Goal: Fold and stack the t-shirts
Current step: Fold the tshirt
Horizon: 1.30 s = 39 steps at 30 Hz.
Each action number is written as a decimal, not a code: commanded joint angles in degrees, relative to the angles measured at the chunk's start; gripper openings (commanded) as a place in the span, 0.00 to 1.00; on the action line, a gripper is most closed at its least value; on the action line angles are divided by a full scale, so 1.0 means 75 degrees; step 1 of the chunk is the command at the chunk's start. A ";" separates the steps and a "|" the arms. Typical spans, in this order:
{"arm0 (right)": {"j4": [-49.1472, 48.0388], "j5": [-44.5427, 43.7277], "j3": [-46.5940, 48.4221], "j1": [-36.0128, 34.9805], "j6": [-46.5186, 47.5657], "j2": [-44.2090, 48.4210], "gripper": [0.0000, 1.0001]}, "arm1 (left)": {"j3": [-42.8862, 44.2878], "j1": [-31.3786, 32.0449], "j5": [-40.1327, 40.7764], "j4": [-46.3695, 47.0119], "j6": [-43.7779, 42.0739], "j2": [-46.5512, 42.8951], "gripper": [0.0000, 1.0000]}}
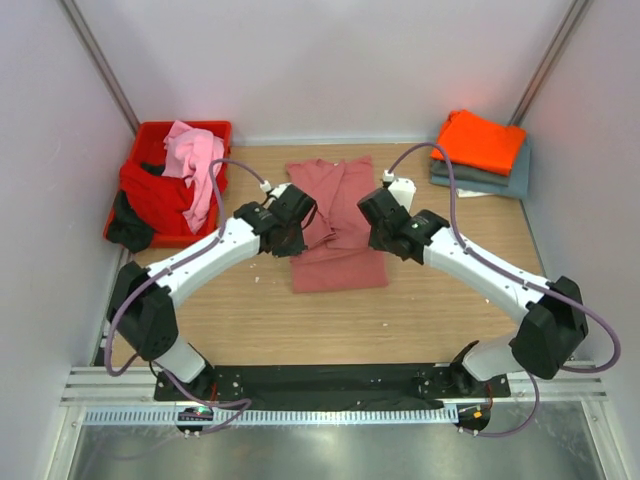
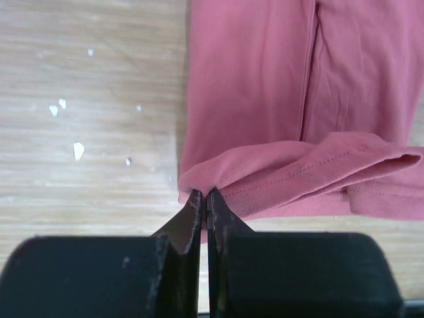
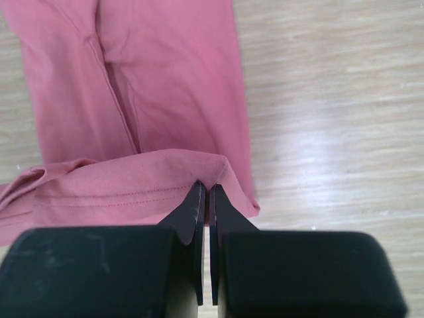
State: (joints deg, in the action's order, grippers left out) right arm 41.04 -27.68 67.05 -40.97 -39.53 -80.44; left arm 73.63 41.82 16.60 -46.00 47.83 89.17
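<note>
A dusty salmon-pink t-shirt lies folded lengthwise in the middle of the table. My left gripper is shut on the shirt's left hem corner and holds it lifted over the cloth. My right gripper is shut on the right hem corner, also lifted. The shirt shows in the left wrist view and the right wrist view. A folded orange shirt lies on a folded grey-blue shirt at the back right.
A red plastic crate at the back left holds a light pink shirt, a red shirt and a dark one hanging over its edge. A small white part of my arm sits by the right gripper. White specks dot the wood.
</note>
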 commanded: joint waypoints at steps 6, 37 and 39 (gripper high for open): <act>-0.0702 0.0199 0.1137 0.0786 0.1004 -0.0840 0.01 | 0.1222 -0.0759 -0.0479 -0.0148 -0.0975 0.1187 0.00; 0.0808 0.0598 0.6059 0.1971 0.1415 -0.5247 0.77 | 0.7688 -0.2295 -0.0432 -0.2632 -0.2346 0.5690 0.62; 0.0845 0.0574 0.5828 0.1971 0.1322 -0.4722 0.77 | 0.8088 -0.2295 -0.0316 -0.2866 -0.2405 0.5538 0.63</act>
State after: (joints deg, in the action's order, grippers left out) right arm 42.74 -20.71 107.94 -26.20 -29.56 -121.64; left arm 128.14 25.10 12.45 -62.00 32.23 134.10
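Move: Both hands still pinch the t-shirt's near hem in the air; the spot on the shirt where it is to lie is about 13 cm ahead of each hand and some 9 cm below. The fold at the shirt's near end lies roughly 5 cm behind the left hand, 9 cm right of it and 10 cm below. The red bin sits some 20 cm ahead and 26 cm left of the left hand; the folded stack is about 25 cm ahead and 24 cm right of the right hand. Both hands carry the pinched hem forward some 12 cm, lowering it about 7 cm, then open and rise forward. ##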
